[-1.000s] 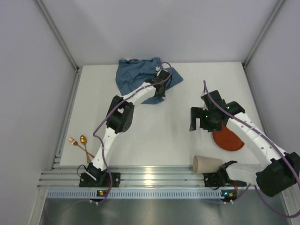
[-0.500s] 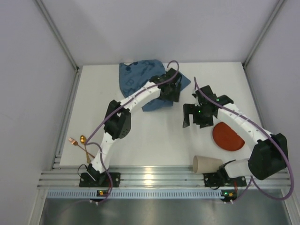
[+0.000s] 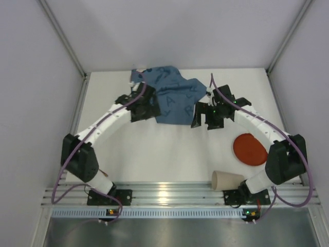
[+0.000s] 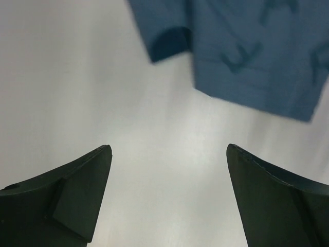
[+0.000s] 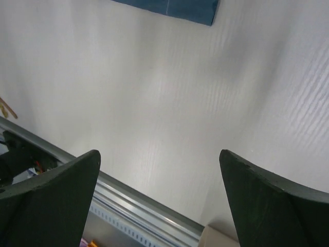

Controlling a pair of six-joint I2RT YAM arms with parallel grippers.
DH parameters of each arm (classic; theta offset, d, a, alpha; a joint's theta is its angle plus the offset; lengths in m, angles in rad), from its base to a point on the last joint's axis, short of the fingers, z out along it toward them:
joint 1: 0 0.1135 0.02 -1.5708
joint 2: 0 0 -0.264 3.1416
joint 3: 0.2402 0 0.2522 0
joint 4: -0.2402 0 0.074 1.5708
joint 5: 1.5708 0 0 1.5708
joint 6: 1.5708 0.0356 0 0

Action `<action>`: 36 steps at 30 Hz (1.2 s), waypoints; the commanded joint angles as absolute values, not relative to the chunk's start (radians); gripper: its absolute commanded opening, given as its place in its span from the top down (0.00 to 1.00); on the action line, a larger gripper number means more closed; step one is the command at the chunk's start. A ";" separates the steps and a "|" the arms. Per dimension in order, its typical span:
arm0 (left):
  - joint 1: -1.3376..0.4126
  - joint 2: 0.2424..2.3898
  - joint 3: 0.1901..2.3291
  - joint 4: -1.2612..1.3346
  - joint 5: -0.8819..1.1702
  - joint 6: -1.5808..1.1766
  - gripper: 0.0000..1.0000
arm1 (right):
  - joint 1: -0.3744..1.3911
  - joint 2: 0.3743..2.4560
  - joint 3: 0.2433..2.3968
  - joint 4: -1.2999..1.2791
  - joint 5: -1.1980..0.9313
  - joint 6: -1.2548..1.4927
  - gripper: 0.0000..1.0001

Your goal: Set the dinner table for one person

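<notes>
The white dinner table (image 3: 169,149) fills the top view. A blue cloth mat printed with letters (image 3: 175,98) lies rumpled at the back centre. My left gripper (image 3: 146,105) is open and empty at the mat's left edge; in its wrist view (image 4: 167,149) the mat (image 4: 247,46) lies ahead of the fingertips. My right gripper (image 3: 204,121) is open and empty by the mat's right edge. Its wrist view (image 5: 159,152) shows bare table and a mat corner (image 5: 180,7). A red plate (image 3: 250,149) and a paper cup on its side (image 3: 227,180) lie near right.
Aluminium rails (image 3: 164,193) run along the near edge, also seen in the right wrist view (image 5: 128,195). A gold utensil tip (image 5: 6,109) shows at the far left of that view. White walls enclose the table. The left arm's elbow (image 3: 79,157) hangs over the near-left corner.
The left gripper swept from the mat's right side to its left edge, its elbow swinging out left. The mat now lies more spread out. The right gripper moved back and left toward the mat.
</notes>
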State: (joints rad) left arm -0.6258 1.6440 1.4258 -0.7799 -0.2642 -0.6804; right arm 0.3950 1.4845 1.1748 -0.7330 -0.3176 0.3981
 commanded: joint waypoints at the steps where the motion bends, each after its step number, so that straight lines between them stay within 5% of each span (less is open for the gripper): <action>1: -0.422 1.513 1.267 -0.617 -0.209 -0.684 0.02 | 0.364 1.532 1.204 -0.536 -0.399 0.485 0.00; 9: -0.333 1.716 1.270 -0.543 -0.177 -0.647 0.05 | 0.336 1.566 1.275 -0.574 -0.408 0.519 0.00; 19: -0.253 1.937 1.316 -0.391 -0.052 -0.672 0.13 | 0.293 1.396 1.083 -0.633 -0.350 0.520 0.00; 26: -0.245 2.039 1.353 -0.359 0.063 -0.677 0.54 | 0.284 1.382 1.028 -0.635 -0.330 0.525 0.00; 30: -0.245 2.051 1.376 -0.370 0.078 -0.664 1.00 | 0.284 1.423 1.020 -0.583 -0.374 0.548 0.00; 36: -0.245 1.993 1.384 -0.431 0.098 -0.626 1.00 | 0.269 1.569 1.015 -0.321 -0.500 0.646 0.00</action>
State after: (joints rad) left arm -0.2436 2.0136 1.3727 -0.3683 0.0647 -0.6544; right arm 0.2955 1.5143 1.0206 -0.4904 -0.4202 0.5793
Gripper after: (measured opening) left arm 0.014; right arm 0.997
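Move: The left hand, open and empty, goes for the near-left flap of the blue napkin, its tip edge about 11 cm ahead, 7 cm to the left and 13 cm below. The near-left corner of the lettered panel lies roughly 6 cm ahead and 1 cm left, and the middle of that panel some 16 cm ahead and 9 cm right, both on the table. From the right hand the flap edge is around 16 cm ahead, 26 cm left and 11 cm lower. The left hand swings quickly about 10 cm left and a little forward, turning some 15 degrees counter-clockwise, then sinks about 12 cm beside the napkin flap and slides on a few centimetres forward and slightly right, just above the table, as the wide-open fingers shut and pinch the flap's left edge near its tip. Meanwhile the empty right hand, still open, goes about 4 cm forward and returns, then starts forward again while sinking to end roughly 3 cm lower. ##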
